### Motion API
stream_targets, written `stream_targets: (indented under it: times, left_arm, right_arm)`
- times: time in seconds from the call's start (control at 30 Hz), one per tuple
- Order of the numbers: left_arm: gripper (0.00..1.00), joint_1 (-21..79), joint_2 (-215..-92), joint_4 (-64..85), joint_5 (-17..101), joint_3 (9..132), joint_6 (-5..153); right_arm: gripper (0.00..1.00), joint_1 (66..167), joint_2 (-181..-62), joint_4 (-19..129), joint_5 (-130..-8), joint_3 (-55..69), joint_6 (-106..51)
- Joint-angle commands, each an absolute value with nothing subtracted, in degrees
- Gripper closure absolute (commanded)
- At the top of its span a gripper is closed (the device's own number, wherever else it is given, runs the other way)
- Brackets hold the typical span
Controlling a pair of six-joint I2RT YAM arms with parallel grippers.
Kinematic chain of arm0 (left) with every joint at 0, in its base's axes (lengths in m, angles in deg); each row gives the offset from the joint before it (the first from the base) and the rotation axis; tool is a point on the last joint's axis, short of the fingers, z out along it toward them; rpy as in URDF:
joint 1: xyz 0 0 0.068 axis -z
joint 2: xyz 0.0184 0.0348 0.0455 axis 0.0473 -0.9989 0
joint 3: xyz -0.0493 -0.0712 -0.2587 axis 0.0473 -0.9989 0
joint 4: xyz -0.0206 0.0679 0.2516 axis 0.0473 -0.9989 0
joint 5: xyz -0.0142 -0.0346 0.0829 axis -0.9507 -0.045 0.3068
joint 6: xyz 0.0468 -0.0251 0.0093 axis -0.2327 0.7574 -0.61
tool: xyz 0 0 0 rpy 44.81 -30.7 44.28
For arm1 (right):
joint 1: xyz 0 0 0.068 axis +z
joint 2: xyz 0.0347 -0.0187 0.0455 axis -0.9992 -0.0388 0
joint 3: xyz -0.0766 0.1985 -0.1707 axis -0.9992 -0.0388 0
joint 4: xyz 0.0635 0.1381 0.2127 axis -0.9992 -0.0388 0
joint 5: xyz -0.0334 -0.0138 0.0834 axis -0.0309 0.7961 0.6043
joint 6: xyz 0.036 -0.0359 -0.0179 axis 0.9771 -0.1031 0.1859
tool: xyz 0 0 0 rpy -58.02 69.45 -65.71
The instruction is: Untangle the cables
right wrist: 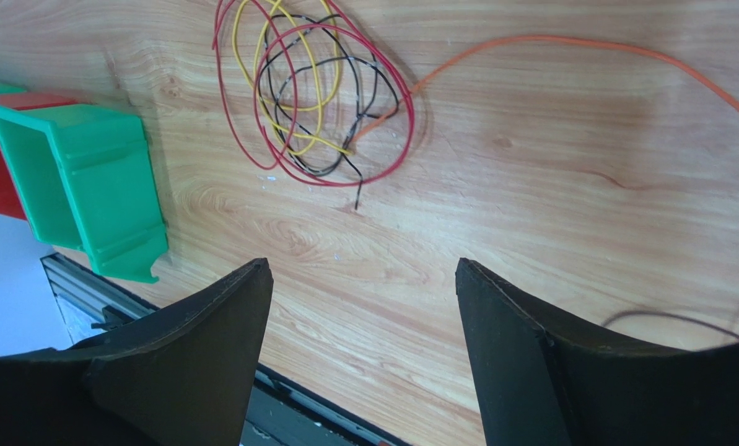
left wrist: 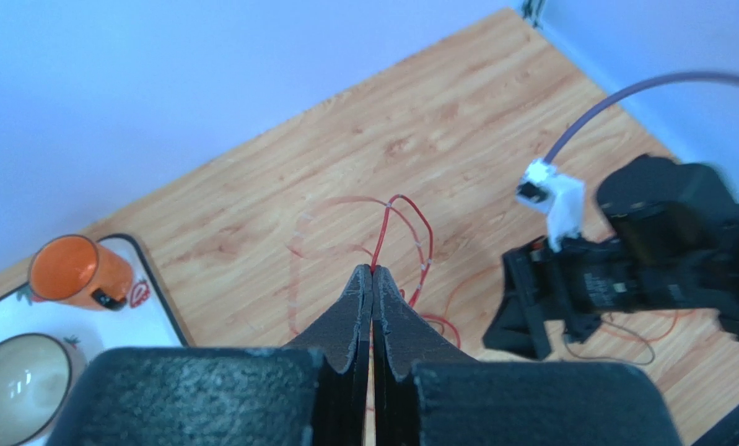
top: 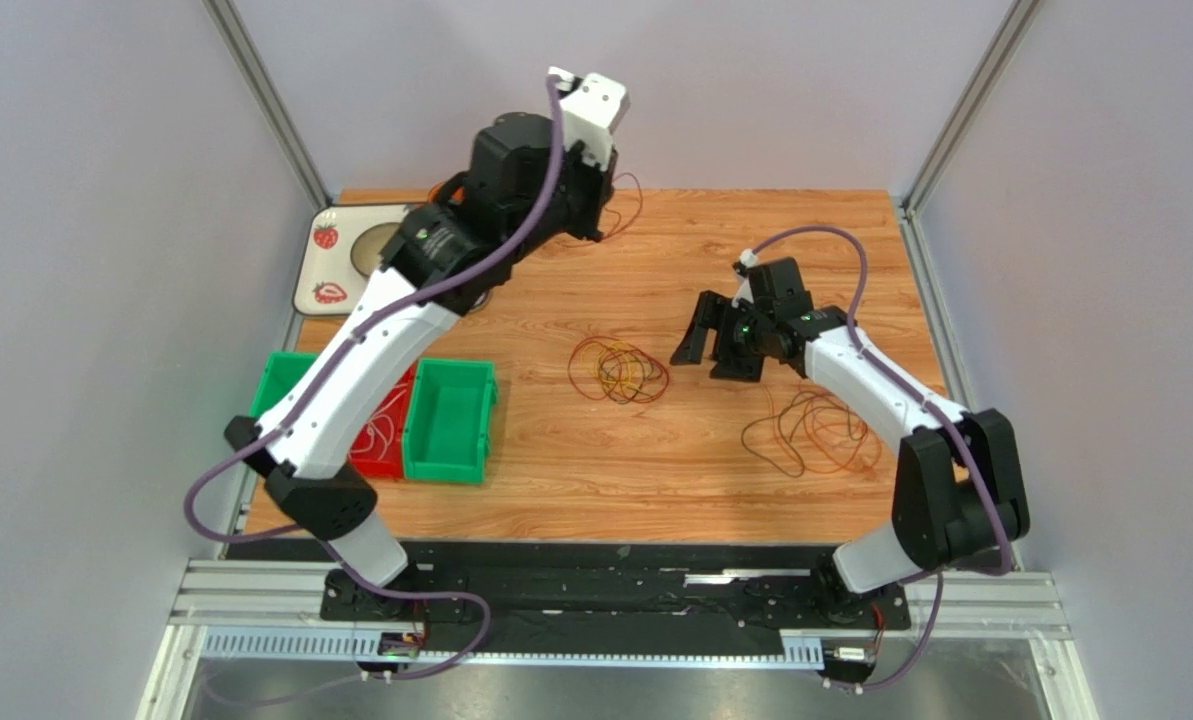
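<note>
My left gripper (left wrist: 373, 271) is shut on a thin red cable (left wrist: 403, 212), pinched at the fingertips and held above the wood. The cable's loops hang from there toward the table. From above, that gripper (top: 595, 218) sits high over the table's back, with thin loops (top: 626, 203) beside it. A tangle of red, yellow and black cables (top: 617, 369) lies mid-table, and it fills the top of the right wrist view (right wrist: 312, 93). An orange cable (right wrist: 578, 46) runs off it to the right. My right gripper (right wrist: 364, 271) is open and holds nothing, hovering just right of the tangle (top: 703, 342).
More loose orange and dark cables (top: 813, 435) lie under the right forearm. A green bin (top: 452, 420) and a red bin (top: 381, 432) stand at the left front. A white tray (top: 324, 263) at the back left carries an orange cup (left wrist: 77, 272) and a bowl (left wrist: 15, 386).
</note>
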State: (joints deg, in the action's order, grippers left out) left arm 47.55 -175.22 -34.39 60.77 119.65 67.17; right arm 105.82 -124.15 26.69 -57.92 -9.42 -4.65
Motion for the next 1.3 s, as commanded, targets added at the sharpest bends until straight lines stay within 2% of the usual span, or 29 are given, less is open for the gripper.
stream_targets:
  times: [0.0, 0.1, 0.2, 0.43, 0.6, 0.63, 0.8, 0.93, 1.13, 1.27]
  left_arm:
    - [1.00, 47.4, -173.4, -39.4, 63.2, 115.4, 69.7]
    - [1.00, 47.4, -170.6, -37.3, 64.4, 109.6, 70.7]
    - [1.00, 47.4, -168.2, -36.4, 64.9, 105.9, 71.4]
    - [1.00, 47.4, -163.5, -36.0, 66.0, 99.2, 72.4]
    - [1.00, 47.4, -160.7, -36.2, 66.7, 95.0, 73.1]
    - [1.00, 47.4, -159.6, -36.4, 67.0, 94.5, 73.2]
    - [1.00, 47.4, -155.3, -37.0, 68.6, 90.7, 73.9]
    - [1.00, 47.4, -151.9, -38.7, 71.0, 88.7, 74.3]
    - [1.00, 47.4, -148.7, -40.4, 73.9, 86.9, 74.8]
    - [1.00, 47.4, -147.8, -40.4, 76.1, 87.1, 74.6]
  right_arm:
    - [0.24, 109.3, -129.8, 30.4, -58.3, -5.9, -1.5]
    - [0.25, 110.9, -134.2, 30.1, -62.3, -4.3, -0.4]
    - [0.30, 112.9, -138.0, 25.5, -68.3, -0.2, 0.6]
    - [0.50, 116.0, -144.0, 22.8, -74.0, 3.4, 3.6]
    - [0.58, 116.4, -147.9, 21.8, -76.3, 5.3, 3.7]
    - [0.63, 116.4, -148.3, 22.0, -76.5, 5.4, 3.7]
    - [0.69, 116.5, -150.2, 23.2, -76.5, 5.3, 3.9]
    - [1.00, 116.6, -149.7, 21.7, -78.8, 6.2, 3.5]
    - [1.00, 116.6, -142.6, 14.6, -79.4, 11.0, 0.8]
    - [1.00, 118.1, -137.8, 7.5, -77.4, 22.0, -4.7]
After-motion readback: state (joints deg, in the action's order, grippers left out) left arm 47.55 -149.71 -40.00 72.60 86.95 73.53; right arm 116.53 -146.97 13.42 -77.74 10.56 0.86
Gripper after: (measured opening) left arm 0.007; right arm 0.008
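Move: The right hand stands open about 10 cm above the right edge of the tangle's red cable, which lies some 4 cm to its left and 2 cm ahead. The tangle's middle is about 10 cm left and 2 cm ahead, the orange-black pile 15 cm right and 6 cm back. From the left hand, already holding another red cable, the green bin lies roughly 21 cm left, 9 cm back and 38 cm below; the red bin is 32 cm left, 9 cm back. Dropping about 10 cm, a little left and forward, the right hand steepens its fingers some 20 degrees, shuts them on the red cable at the tangle's right edge, then lifts some 4 cm. The left hand keeps its pinch on the other red cable, first rising briefly, then sinking and sweeping left and back towards the bins, about 12 cm left overall, and turning slightly counter-clockwise. ##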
